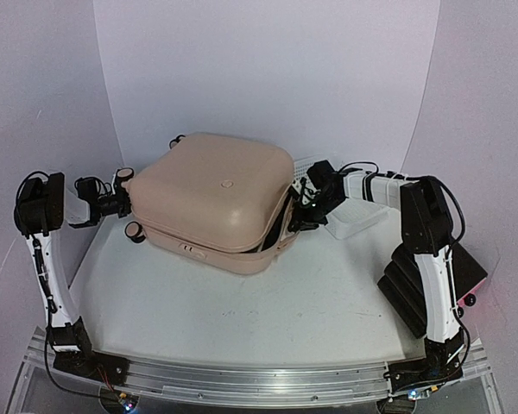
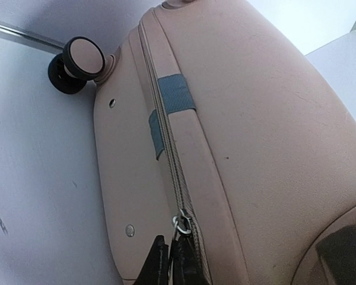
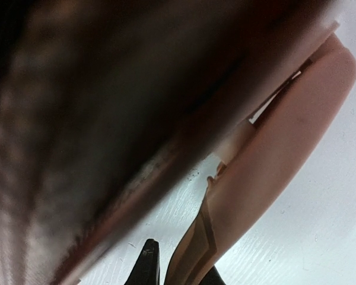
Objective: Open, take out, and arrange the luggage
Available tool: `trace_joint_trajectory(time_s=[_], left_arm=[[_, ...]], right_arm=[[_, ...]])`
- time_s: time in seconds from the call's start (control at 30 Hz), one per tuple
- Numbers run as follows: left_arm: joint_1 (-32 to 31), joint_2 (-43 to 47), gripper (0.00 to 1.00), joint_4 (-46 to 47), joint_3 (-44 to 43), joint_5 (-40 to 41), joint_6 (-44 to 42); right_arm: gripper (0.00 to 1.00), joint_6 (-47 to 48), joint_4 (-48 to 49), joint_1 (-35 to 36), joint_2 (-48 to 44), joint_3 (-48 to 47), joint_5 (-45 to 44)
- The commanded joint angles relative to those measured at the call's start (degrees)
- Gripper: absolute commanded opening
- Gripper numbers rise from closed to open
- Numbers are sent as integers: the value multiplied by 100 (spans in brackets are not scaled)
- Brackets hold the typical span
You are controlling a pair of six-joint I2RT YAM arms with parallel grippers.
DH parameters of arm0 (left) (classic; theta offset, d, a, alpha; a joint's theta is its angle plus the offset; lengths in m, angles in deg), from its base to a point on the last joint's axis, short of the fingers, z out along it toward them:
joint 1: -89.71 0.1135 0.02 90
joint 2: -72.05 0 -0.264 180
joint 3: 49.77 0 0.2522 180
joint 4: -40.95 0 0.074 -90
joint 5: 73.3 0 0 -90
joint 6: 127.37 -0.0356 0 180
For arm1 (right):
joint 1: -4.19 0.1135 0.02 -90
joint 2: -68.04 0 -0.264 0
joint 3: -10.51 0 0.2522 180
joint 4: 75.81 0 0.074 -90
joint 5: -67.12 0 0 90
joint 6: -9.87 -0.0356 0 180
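The pale pink luggage [image 1: 216,194] lies flat in the middle of the table, its lid raised a little along the front right, where a dark gap shows. My left gripper [image 1: 123,205] is at its left end between two wheels [image 1: 135,231]. In the left wrist view this gripper [image 2: 169,244] is shut on the metal zipper pull [image 2: 181,224] at the seam. My right gripper [image 1: 296,216] is at the suitcase's right side. In the right wrist view its jaws [image 3: 179,260] are shut on the suitcase's pink carry handle, with blurred dark lining [image 3: 107,89] overhead.
A white mesh basket [image 1: 356,220] sits behind the right gripper, close to the suitcase's right side. A stack of black flat pieces [image 1: 410,285] lies at the table's right edge beside the right arm. Pale curved walls enclose the back and sides.
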Motion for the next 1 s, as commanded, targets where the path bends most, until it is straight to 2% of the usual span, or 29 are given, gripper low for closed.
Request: trace_joint_trajectory(time_s=[0.0,0.13,0.23,0.3,0.33,0.5,0.7,0.77,0.83,0.9,0.97], left_arm=[[195,224,9,1153,-658,1885,262],[225,973,28,1126,491,3022,206],[350,1686,41,959,1509,3536,449],[337,2218,65,483,2034,3753,550],[314,2477,69,100,2258,3837,578],[285,4132,72,-1111,3330,4006,452],[276,5907,73,-2891,3472,3857,163],[272,6353,74,-3310,3314,3771,72],[236,6597,74,-4286,2887,3823,-224],[69,6720,73,-5110,2298,4286,-595],[-84,6798,73,-5449,1875,4512,-853]], right_arm=[[0,2406,-1446,118,42,100,312],[0,2001,-1379,123,-145,136,-4],[14,1535,-1206,146,-389,249,-257],[26,1223,-1156,185,-501,280,-468],[31,1092,-1157,206,-550,276,-491],[53,355,-1249,336,-965,423,-967],[71,-193,-1360,382,-1817,1083,-1013],[78,-342,-1381,379,-2070,1298,-1094],[85,-485,-1398,370,-2304,1514,-1198],[91,-592,-1399,360,-2509,1726,-1241],[92,-720,-1403,327,-2628,1900,-1269]])
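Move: The left hand, in at the wheel end of the pink suitcase, still has the zipper pull in its fingertips. The suitcase's middle is about 26 cm to its right and level in reach, and the near lower wheel is some 5 cm back, 2 cm right and 7 cm below. The right hand keeps the side handle between its fingers. From there the suitcase's middle is roughly 19 cm left, 2 cm forward and 8 cm higher, and the white basket about 9 cm forward and 11 cm right. The left fingers open wide and let go of the zipper pull; the hand swings out left and a little forward, turning some 40 degrees counter-clockwise, then draws back about 16 cm clear of the wheels and finally rises. The right hand first eases a little to its right with the handle still pinched, then opens wide and backs off towards the base, right and slightly up, tilting as it comes free of the handle. ##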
